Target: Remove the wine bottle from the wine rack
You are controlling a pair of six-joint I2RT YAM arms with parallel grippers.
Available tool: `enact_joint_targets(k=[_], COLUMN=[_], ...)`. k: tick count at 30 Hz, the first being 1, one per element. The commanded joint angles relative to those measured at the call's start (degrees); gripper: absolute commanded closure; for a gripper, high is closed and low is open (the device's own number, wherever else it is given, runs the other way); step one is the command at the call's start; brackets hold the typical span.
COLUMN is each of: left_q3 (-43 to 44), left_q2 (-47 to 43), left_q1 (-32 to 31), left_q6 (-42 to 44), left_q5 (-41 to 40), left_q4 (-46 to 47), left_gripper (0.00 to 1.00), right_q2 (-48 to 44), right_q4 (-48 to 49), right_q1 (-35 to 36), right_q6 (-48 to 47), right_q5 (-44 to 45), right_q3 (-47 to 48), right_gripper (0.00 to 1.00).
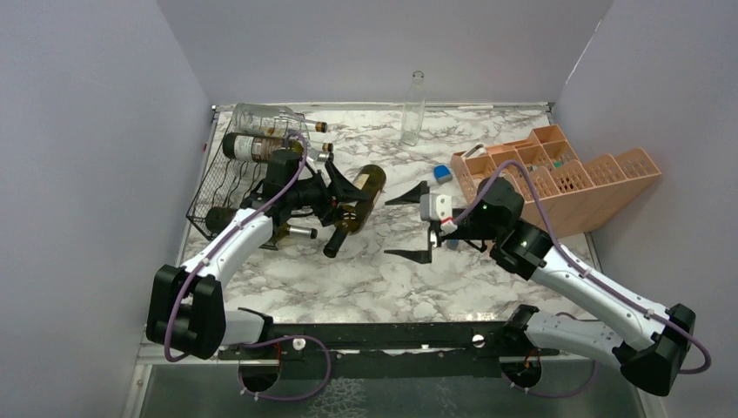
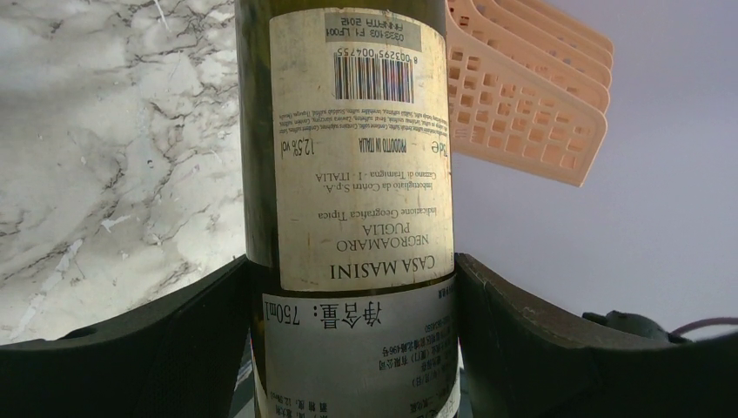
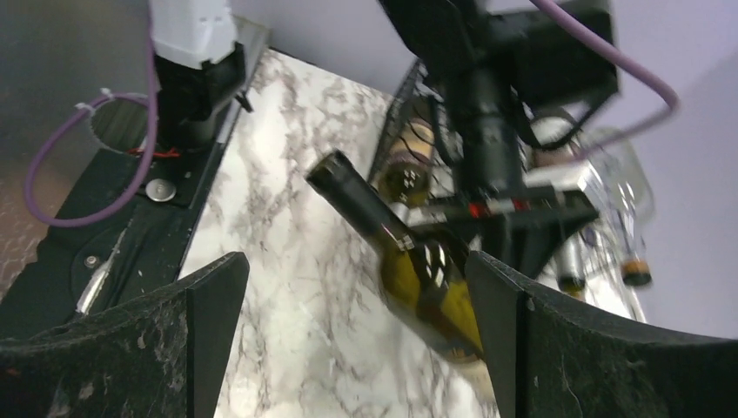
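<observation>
A dark green wine bottle (image 1: 364,193) with a cream label hangs tilted over the marble table, neck toward the near side, just right of the black wire wine rack (image 1: 213,187). My left gripper (image 1: 342,198) is shut on its body. In the left wrist view the labelled bottle (image 2: 357,157) fills the gap, and both fingers (image 2: 174,357) press against its sides. My right gripper (image 1: 414,225) stands open to the right of the bottle, apart from it. In the right wrist view the bottle (image 3: 409,261) lies beyond the right gripper (image 3: 357,340).
Other bottles (image 1: 261,146) lie in the rack, a clear one (image 1: 261,116) on top. An empty clear bottle (image 1: 413,109) stands at the back. A salmon crate (image 1: 566,178) sits at the right, with a small blue object (image 1: 442,174) beside it.
</observation>
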Motion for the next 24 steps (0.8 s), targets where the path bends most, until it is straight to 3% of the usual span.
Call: enact_joint_targets(k=[1, 4, 12, 17, 24], left_q3=[-0.41, -1.86, -3.96, -4.33, -4.36], left_q2=[-2.99, -3.58, -6.04, -6.62, -6.69], left_q1=[-0.39, -0.47, -0.68, -0.94, -1.44], left_q6=[-2.2, -4.22, -6.5, -6.81, -6.76], left_q5=[4.28, 3.45, 2.08, 1.9, 1.71], left_q4=[5.76, 5.67, 5.64, 5.36, 4.64], left_gripper=[0.5, 0.5, 0.5, 0.5, 0.5], right_q2=[6.04, 10.44, 19.62, 21.36, 22.92], right_q4=[1.64, 1.3, 3.05, 9.99, 12.27], right_q1=[8.02, 13.42, 17.06, 17.91, 18.62], right_q6=[-10.42, -15.88, -25.52, -26.84, -28.38], right_q5=[5.73, 12.95, 17.86, 19.39, 20.67], right_q3=[3.42, 5.24, 6.78, 4.39, 3.91], right_gripper=[0.04, 0.06, 0.14, 0.2, 0.31])
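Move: The left hand already grips the wine bottle's body; the neck slants back and up from it, its middle about 7 cm back, 3 cm left and 5 cm above. A racked bottle lies 23 cm left of the left hand, 4 cm back and 12 cm below. From the empty right hand the held bottle's neck is roughly 12 cm left, 2 cm back and 9 cm below, with the left gripper 13 cm left, 4 cm ahead and 12 cm below. No touch by the right hand can be made out yet: it sweeps left some 10 cm to the held wine bottle's neck, dipping about 8 cm before easing slightly up, with a brief swing back and forward. It rolls some 25 degrees, forward finger rising, as its wide-open fingers close by about a quarter around the neck end. The left hand keeps its grip on the body and draws back about 2 cm. ##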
